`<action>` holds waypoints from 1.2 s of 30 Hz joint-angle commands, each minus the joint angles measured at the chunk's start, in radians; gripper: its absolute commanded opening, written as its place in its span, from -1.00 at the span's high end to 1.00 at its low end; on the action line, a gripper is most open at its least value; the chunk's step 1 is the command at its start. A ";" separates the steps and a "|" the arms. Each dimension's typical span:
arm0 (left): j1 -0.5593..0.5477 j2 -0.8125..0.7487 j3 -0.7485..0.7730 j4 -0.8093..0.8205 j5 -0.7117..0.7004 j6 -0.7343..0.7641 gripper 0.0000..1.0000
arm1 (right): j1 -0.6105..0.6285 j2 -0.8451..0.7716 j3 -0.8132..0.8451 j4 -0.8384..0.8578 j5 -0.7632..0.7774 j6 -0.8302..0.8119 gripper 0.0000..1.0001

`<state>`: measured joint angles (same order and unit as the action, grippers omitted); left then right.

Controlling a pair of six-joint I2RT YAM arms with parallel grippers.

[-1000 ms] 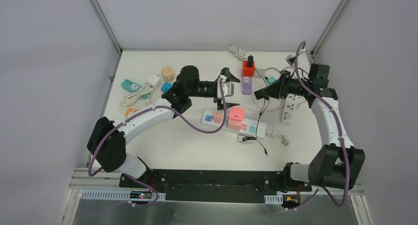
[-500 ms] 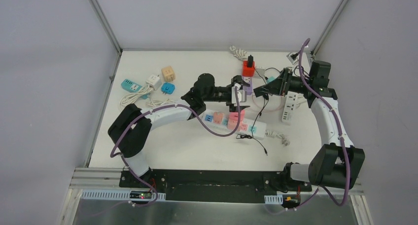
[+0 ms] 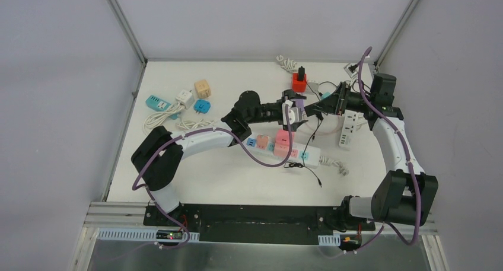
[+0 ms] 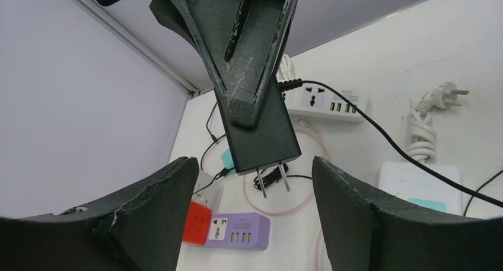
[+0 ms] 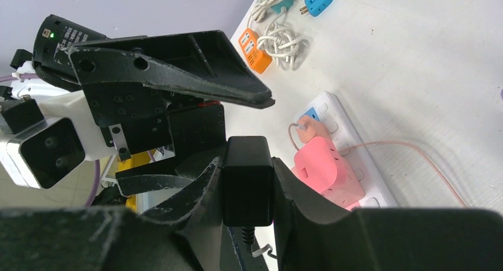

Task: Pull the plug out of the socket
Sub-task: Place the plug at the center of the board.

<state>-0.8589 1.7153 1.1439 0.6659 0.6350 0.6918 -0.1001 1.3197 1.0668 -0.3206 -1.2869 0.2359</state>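
Note:
My right gripper (image 5: 248,164) is shut on a black plug (image 5: 248,179), holding it in the air by its sides. In the left wrist view the black plug (image 4: 261,134) hangs with both bare prongs (image 4: 273,182) free, above a purple socket strip (image 4: 237,229) that has a red cube (image 4: 196,222) at its end. My left gripper (image 4: 255,164) is open, its fingers (image 4: 154,206) on either side of the plug with gaps. From above, the two grippers meet tip to tip, left gripper (image 3: 290,108) and right gripper (image 3: 314,109), over the purple socket strip (image 3: 299,103).
A white power strip (image 3: 308,155) with pink adapters (image 3: 283,139) lies below the grippers. Another white strip (image 3: 348,128) lies at the right. The red cube (image 3: 299,82) carries a black adapter. Small cube sockets and a coiled cable (image 3: 178,105) sit at the left. Thin black cable (image 3: 308,167) trails across the table.
My left arm has swung right to the right gripper, and its jaws have narrowed on either side of the plug. The right gripper has kept its hold and shifted slightly up.

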 commanded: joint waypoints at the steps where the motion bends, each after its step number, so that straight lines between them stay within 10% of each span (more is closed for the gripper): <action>1: -0.022 0.014 0.041 0.057 -0.048 0.022 -0.42 | 0.005 -0.002 -0.008 0.082 -0.004 0.050 1.00; 22: -0.052 0.047 0.065 0.063 -0.108 0.034 -0.14 | 0.007 -0.001 -0.019 0.098 0.004 0.057 1.00; 30: -0.055 0.048 0.071 0.052 -0.123 0.033 0.30 | 0.010 -0.001 -0.022 0.103 0.001 0.054 0.92; 34: -0.056 0.044 0.075 0.039 -0.121 0.031 1.00 | 0.012 0.000 -0.026 0.104 0.000 0.054 0.74; 36: -0.056 0.038 0.078 0.018 -0.108 0.038 1.00 | 0.013 0.000 -0.027 0.104 -0.002 0.053 0.51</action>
<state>-0.9047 1.7672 1.1759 0.6743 0.5262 0.7223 -0.0975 1.3205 1.0470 -0.2527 -1.2758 0.2832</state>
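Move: Some 4 cm to the left hand's right and about level with it is the middle of the black plug, prongs pointing at that hand. The purple strip lies about 13 cm ahead of the left hand and 24 cm below; the pink cube plug stands about 5 cm back, 5 cm to its left and 20 cm below. The right hand already holds the plug by its cord end, the plug's middle roughly 2 cm to that hand's left. Easing about 2 cm to the right and slightly down, the left hand brings its half-open fingers over the prong end of the black plug, then closes them until they pinch the body from both sides. The right hand stays in place, keeping its grip on the cord end. ##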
